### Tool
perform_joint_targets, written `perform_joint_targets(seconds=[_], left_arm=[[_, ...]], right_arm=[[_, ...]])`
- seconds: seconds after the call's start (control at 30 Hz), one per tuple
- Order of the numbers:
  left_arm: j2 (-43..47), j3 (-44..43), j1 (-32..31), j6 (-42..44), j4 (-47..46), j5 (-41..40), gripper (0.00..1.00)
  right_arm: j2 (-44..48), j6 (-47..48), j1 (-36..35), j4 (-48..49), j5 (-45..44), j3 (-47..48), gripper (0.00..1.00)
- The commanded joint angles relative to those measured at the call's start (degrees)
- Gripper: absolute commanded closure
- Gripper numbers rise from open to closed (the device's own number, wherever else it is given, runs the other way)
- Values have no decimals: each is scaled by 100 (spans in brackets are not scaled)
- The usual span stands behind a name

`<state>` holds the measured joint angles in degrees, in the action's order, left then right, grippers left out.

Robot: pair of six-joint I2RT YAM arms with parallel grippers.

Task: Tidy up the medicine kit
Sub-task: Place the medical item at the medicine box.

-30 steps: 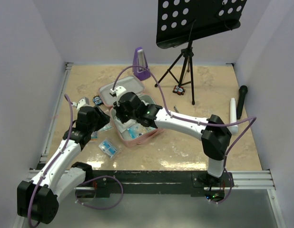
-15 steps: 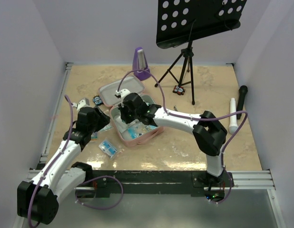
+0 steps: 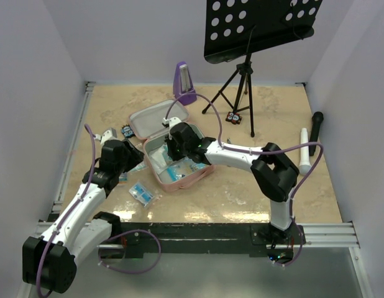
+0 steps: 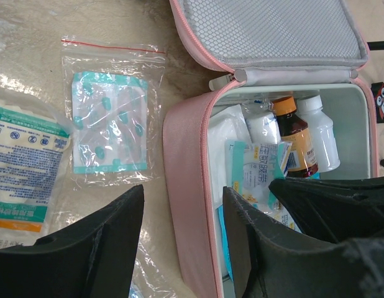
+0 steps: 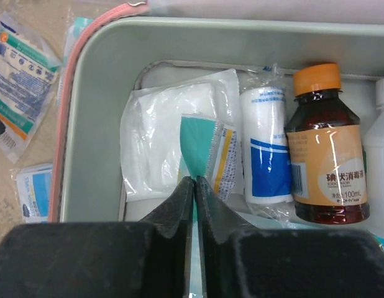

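The pink medicine kit [image 3: 193, 179] lies open at table centre, its lid [image 3: 156, 117] flipped back. Inside I see a brown bottle with an orange cap [image 5: 325, 161], a bandage roll [image 5: 266, 143], a white gauze pack [image 5: 158, 133] and a white bottle [image 4: 321, 133]. My right gripper [image 5: 194, 180] is down in the case, shut on the edge of a thin teal packet [image 5: 201, 146]. My left gripper [image 4: 182, 198] stands open above the table just left of the kit, both fingers outside it.
Left of the kit lie a zip bag of pills [image 4: 111, 130], a white and teal pouch [image 4: 24, 167] and a blue packet [image 3: 142, 194]. Behind stand a purple metronome [image 3: 184, 82] and a music stand [image 3: 242, 81]. A microphone [image 3: 316, 131] and a white tube [image 3: 304, 152] lie at the right.
My right gripper has shifted right, from the kit's left rim to over its middle, with the teal packet still pinched. The left arm has not moved.
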<state>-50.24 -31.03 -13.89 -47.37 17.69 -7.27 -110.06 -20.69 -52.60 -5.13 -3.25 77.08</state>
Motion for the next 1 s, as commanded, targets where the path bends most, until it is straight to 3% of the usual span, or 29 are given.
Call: perform_joint_targets(seconds=[0.0, 0.2, 0.43, 0.97], left_arm=[[23, 44, 35, 0, -161, 41, 42], [23, 61, 35, -9, -178, 59, 42], [5, 62, 35, -9, -214, 76, 42], [-21, 123, 35, -17, -293, 120, 43]], right_arm=[[397, -164, 4, 170, -255, -158, 86], [661, -190, 4, 144, -510, -237, 65], [732, -120, 13, -67, -677, -158, 50], [319, -58, -5, -621, -1591, 123, 48]])
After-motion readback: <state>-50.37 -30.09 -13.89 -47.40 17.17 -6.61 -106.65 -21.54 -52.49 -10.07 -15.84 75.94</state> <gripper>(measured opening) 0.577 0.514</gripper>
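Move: The right hand already holds the teal-edged packet inside the medicine box, whose middle is about 4 cm to its right, level fore and aft and 3 cm below. About 5 cm below it lie the white gauze pack, 3 cm ahead and 4 left; the brown bottle, 8 ahead and 4 right; and the cotton swab pack, 4 back and 5 right. From the idle left hand the box middle is 15 cm right, 1 ahead and 8 below. Rightward over the box's contents goes the right hand, about 4 cm in all and slightly forward, while its fingers open to half width and let go of the packet. It rises some 3 cm midway, then sinks most of the way back above the packet, turning about 10 degrees clockwise; whether the fingertips touch it again can't be seen. ##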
